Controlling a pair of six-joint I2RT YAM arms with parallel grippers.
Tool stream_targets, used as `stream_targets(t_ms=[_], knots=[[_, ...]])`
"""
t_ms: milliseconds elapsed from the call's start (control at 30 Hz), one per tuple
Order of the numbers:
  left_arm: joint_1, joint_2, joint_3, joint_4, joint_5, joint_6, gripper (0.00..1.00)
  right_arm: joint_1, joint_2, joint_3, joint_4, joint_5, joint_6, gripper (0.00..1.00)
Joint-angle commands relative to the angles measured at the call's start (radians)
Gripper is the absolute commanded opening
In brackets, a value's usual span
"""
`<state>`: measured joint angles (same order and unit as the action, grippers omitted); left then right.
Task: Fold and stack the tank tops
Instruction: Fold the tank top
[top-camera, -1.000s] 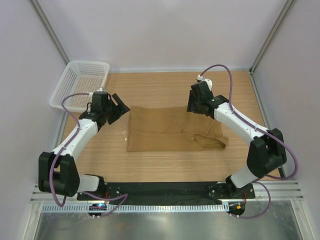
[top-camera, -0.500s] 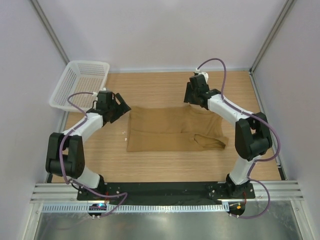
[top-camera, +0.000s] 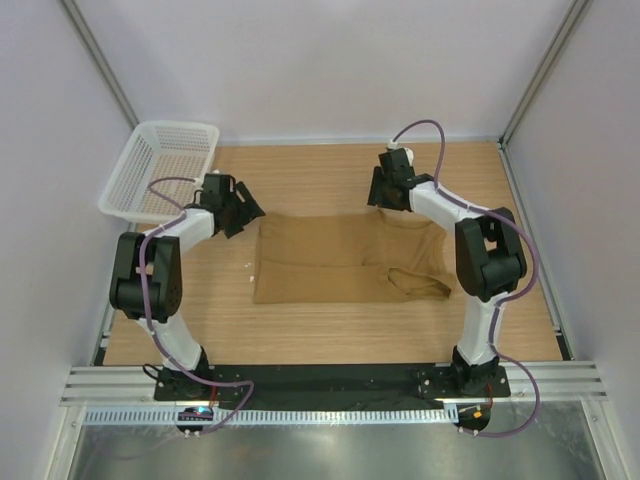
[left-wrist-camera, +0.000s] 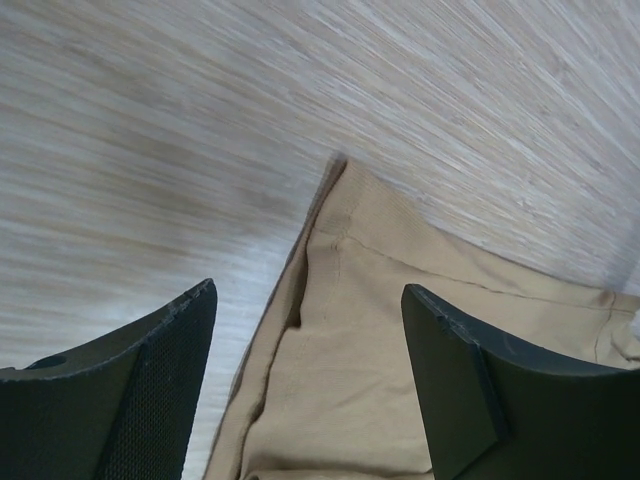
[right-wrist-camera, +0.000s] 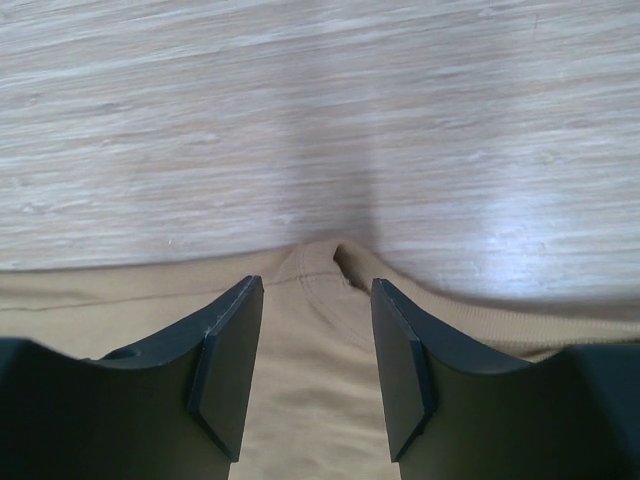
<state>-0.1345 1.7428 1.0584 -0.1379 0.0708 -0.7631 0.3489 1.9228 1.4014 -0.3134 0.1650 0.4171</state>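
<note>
The tan-brown tank top (top-camera: 340, 258) lies flat on the wooden table, folded into a wide rectangle, with a bunched strap end at its right (top-camera: 425, 283). My left gripper (top-camera: 247, 213) is open beside the top's far left corner. In the left wrist view that corner (left-wrist-camera: 340, 290) lies between the spread fingers (left-wrist-camera: 170, 370). My right gripper (top-camera: 383, 205) is open at the top's far right edge. In the right wrist view its fingers (right-wrist-camera: 225, 360) straddle a hemmed fold of cloth (right-wrist-camera: 320, 290) without closing on it.
A white mesh basket (top-camera: 160, 168) stands at the far left, partly over the table's edge. Grey walls with metal posts close in the table on three sides. The black base rail (top-camera: 330, 380) runs along the near edge.
Both arms have stretched out farther from their bases. The left gripper has moved down and right toward the top's far left corner. The right gripper has shifted slightly toward the far edge. The cloth has not moved.
</note>
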Motion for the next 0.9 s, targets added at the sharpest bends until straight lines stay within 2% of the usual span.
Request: stream_targets(t_ms=[0,200,333,467,600,733,867], knots=[[0.007,0.053,0.075,0.021,0.040,0.019,0.75,-0.007,0.060,0.086,0.007,-0.022,-0.004,0.53],[0.007,0.144,0.141,0.000,0.072,0.011,0.72,-0.008,0.148,0.145,-0.038,-0.051,-0.006,0.46],[0.007,0.170,0.146,-0.003,0.075,0.012,0.72,-0.010,0.154,0.133,-0.035,-0.058,-0.005,0.46],[0.007,0.205,0.167,-0.008,0.076,0.010,0.71,-0.010,0.156,0.123,-0.029,-0.064,-0.003,0.31],[0.007,0.228,0.184,-0.015,0.092,0.010,0.63,-0.008,0.153,0.119,-0.029,-0.067,-0.005,0.18],[0.007,0.239,0.183,-0.017,0.096,0.007,0.56,-0.008,0.145,0.113,-0.026,-0.067,-0.008,0.15],[0.001,0.253,0.183,-0.019,0.109,0.001,0.53,-0.008,0.133,0.102,-0.018,-0.078,-0.006,0.14]])
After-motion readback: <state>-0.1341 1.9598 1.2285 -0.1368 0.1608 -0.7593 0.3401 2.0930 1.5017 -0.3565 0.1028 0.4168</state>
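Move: The right gripper hangs some 6 cm above the tank top's edge peak, the small point in its far edge, which lies about 1 cm ahead and 1 cm left of it; the top's loose flap lies roughly 17 cm back and 6 cm right. For the left gripper, the tank top's far left corner is about 4 cm ahead, 2 cm right and 4 cm below, with the white basket some 10 cm ahead and 15 cm to its left. Lower the right gripper about 5 cm onto the peak in the far edge, edging slightly forward and left and tipping the fingers a little steeper, then hold it there and shut the fingers so they pinch the cloth. Meanwhile bring the left gripper some 4 cm forward and 3 cm down, easing right to the far left corner, and start narrowing its fingers around the corner without shutting them. ##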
